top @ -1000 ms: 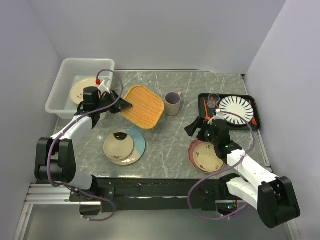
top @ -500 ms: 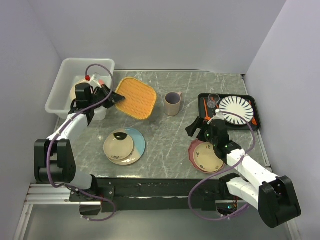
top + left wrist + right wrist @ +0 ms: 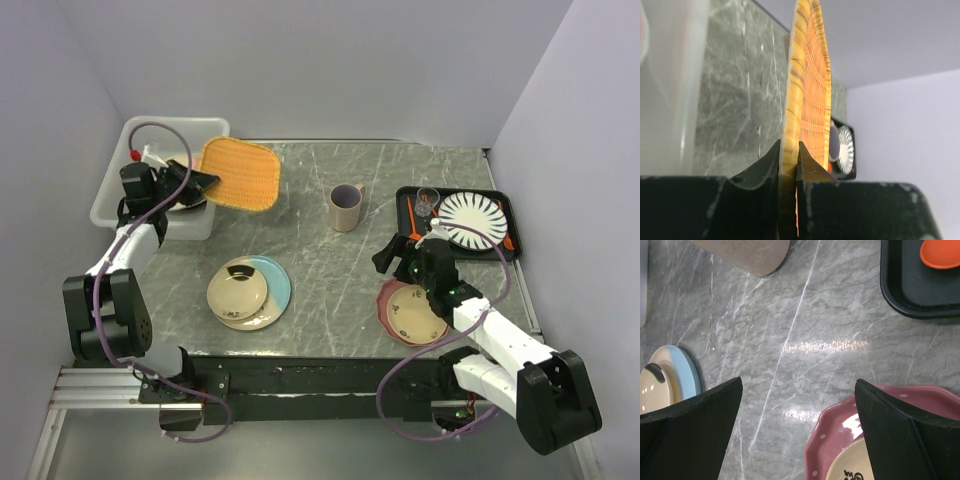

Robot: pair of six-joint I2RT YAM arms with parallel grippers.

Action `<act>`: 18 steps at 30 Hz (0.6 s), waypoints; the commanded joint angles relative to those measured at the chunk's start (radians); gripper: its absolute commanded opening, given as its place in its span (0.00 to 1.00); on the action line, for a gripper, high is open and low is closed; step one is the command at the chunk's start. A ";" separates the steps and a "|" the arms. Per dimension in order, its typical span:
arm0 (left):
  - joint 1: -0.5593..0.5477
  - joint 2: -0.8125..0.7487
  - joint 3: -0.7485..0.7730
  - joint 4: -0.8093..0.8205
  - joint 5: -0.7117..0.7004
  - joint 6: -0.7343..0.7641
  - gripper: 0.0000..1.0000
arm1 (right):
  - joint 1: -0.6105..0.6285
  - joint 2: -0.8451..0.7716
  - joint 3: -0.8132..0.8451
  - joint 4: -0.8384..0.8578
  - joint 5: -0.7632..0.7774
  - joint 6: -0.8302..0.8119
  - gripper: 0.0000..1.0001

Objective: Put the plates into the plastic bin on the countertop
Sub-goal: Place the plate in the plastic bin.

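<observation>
My left gripper [image 3: 200, 183] [image 3: 788, 150] is shut on the edge of an orange woven mat [image 3: 240, 173] [image 3: 812, 90], held off the countertop [image 3: 330, 270] at the right wall of the plastic bin [image 3: 175, 123] [image 3: 675, 75]. The arm hides most of the bin's inside. Front left, a cream plate [image 3: 238, 290] lies on a cream-and-light-blue plate [image 3: 280, 282] [image 3: 687, 377]. My right gripper [image 3: 395, 262] [image 3: 800, 405] hangs open over the left rim of the pink scalloped plate [image 3: 388, 300] [image 3: 840, 440], which carries a small cream floral plate [image 3: 415, 312] [image 3: 860, 471].
A beige mug [image 3: 346, 207] [image 3: 740, 250] stands mid-counter. At the right, a black tray [image 3: 505, 250] [image 3: 900, 290] holds a white plate with black stripes [image 3: 472, 220], a small glass and orange utensils [image 3: 940, 252]. Walls close in on the left, back and right.
My left arm has swung left and back, carrying the orange woven mat from the counter's middle to the bin's right wall. The right arm has not moved.
</observation>
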 commanded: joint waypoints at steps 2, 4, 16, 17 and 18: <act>0.050 -0.005 0.023 0.196 0.003 -0.112 0.01 | 0.011 0.010 0.053 0.022 0.016 -0.019 1.00; 0.062 0.001 0.026 0.201 -0.003 -0.122 0.01 | 0.011 0.014 0.053 0.022 0.014 -0.019 1.00; 0.140 0.024 -0.029 0.305 -0.049 -0.210 0.01 | 0.011 0.025 0.055 0.027 0.014 -0.022 1.00; 0.145 0.023 -0.032 0.307 -0.057 -0.214 0.01 | 0.011 0.027 0.055 0.028 0.014 -0.022 1.00; 0.154 0.021 -0.035 0.313 -0.063 -0.217 0.01 | 0.011 0.027 0.055 0.030 0.014 -0.022 1.00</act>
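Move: The plastic bin that my left hand carries the orange woven plate to has its middle about 10 cm to the left of that hand, 3 cm farther ahead and some 15 cm below. The pink-rimmed plate already in it lies about 10 cm left, 2 cm ahead. The mug stands some 30 cm right and 2 cm back; the blue plate lies about 24 cm back, 8 cm right. From my right hand the bin is roughly 54 cm left and 18 cm ahead. Keeping the orange woven plate pinched by its edge, I swing my left hand about 6 cm to the left, easing a little forward too, in over the bin from its right side. I lift slightly at first, then sink back to the starting height, while the wrist turns some 10 degrees counter-clockwise and the fingers stay closed on the plate. ##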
